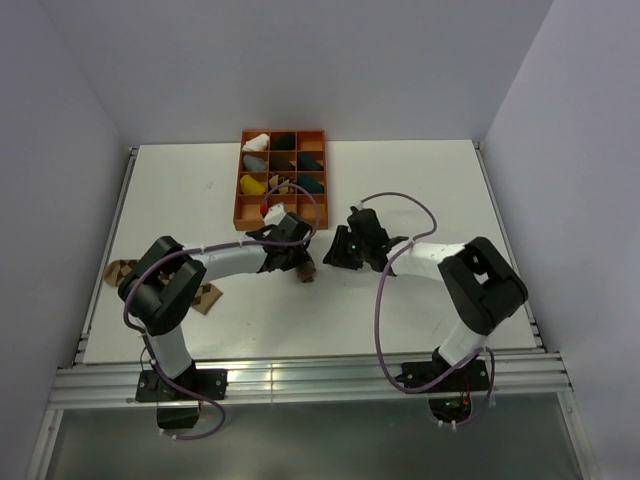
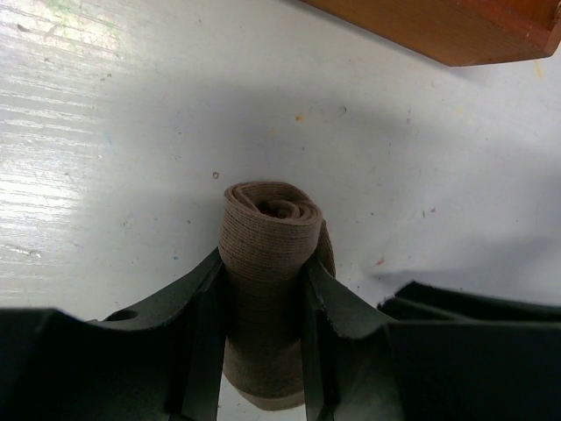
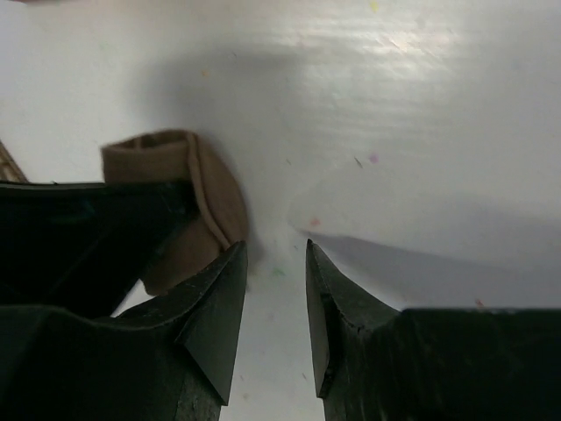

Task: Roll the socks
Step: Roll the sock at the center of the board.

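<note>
A plain tan-brown sock point(image 2: 267, 254), rolled into a tight cylinder, stands between the fingers of my left gripper point(image 2: 263, 272), which is shut on it. The spiral end of the roll faces the left wrist camera. In the top view this roll point(image 1: 306, 272) sits mid-table just in front of the tray. My right gripper point(image 3: 274, 250) stands open a narrow gap over bare table, with nothing between its fingers, just right of the roll point(image 3: 215, 189). The argyle sock point(image 1: 207, 297) lies flat at the left, partly hidden under my left arm.
An orange compartment tray point(image 1: 240, 205) holding several sock bundles stands at the back centre; its corner point(image 2: 456, 31) shows close ahead of the left gripper. The two grippers point(image 1: 335, 250) nearly touch mid-table. Another part of the argyle sock point(image 1: 120, 270) lies at the table's left edge.
</note>
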Robot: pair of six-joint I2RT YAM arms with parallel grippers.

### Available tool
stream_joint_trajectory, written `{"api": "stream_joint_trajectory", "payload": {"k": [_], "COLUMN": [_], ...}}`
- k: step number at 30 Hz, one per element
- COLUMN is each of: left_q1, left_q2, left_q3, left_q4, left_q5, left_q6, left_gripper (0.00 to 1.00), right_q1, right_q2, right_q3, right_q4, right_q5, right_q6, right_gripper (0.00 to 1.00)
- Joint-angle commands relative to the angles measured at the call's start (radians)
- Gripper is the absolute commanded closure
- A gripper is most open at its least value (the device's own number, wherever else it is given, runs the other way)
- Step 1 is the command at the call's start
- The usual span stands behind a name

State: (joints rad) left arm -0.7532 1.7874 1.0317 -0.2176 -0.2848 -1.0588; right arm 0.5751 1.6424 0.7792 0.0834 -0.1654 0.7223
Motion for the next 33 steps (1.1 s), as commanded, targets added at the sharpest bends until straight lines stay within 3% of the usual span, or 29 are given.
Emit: {"api": "stream_joint_trajectory", "payload": {"k": [1,18,21,25,33], "left_q1": [-0.003,-0.005,-0.005,-0.005,-0.003], "left_q2": [0.015,0.007,0.009,0.012,-0.029], "left_q3": [-0.064,-0.081,-0.079,-0.073,-0.111], "left_q4": [-0.109,-0.077,-0.072,-0.066,-0.028], "left_q5": [0.010,0.030,0.038,0.045,0.042], "left_q6": [0.059,0.068,0.066,0.074,0.103], "left_gripper": [0.77,0.77,0.77,0.78,0.80], "right_q1": [0.009,0.051,0.065,0.066,0.049], "right_q2": [0.033,0.178,0.175,0.148,0.117], "right_q3": [0.060,0.118,0.115,0.089,0.063], "right_q4": [0.153,0.204,0.204,0.233,0.318], "right_q5": [-0.037,-0.109,-0.124,-0.152,-0.259], "right_q6": [0.012,-0.023,-0.026,-0.023,0.020], "right_gripper": [0.59,0.58,0.65,0.87,0.91]}}
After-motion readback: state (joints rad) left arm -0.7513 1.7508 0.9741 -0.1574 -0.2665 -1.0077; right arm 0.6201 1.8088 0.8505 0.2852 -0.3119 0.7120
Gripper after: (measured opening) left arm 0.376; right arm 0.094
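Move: The rolled brown sock stands in the left hand's fingers, its middle about at the hand point or 1 cm back of it. From the right hand that sock is roughly 6 cm to the left, about level fore and aft and a centimetre lower. The compartment tray's middle lies some 20 cm ahead and 11 cm left of the right hand; the argyle sock is about 39 cm left and 4 cm back. Leftward and low over the board, the right hand slides about 5 cm to the rolled brown sock, swinging some 2 cm forward first and drawing part of that back as it dips slightly. Arrived, it shuts its half-open fingers almost fully on the sock's loose outer edge, turning about 10 degrees counter-clockwise. The left hand stays, keeping its grip on the roll. ##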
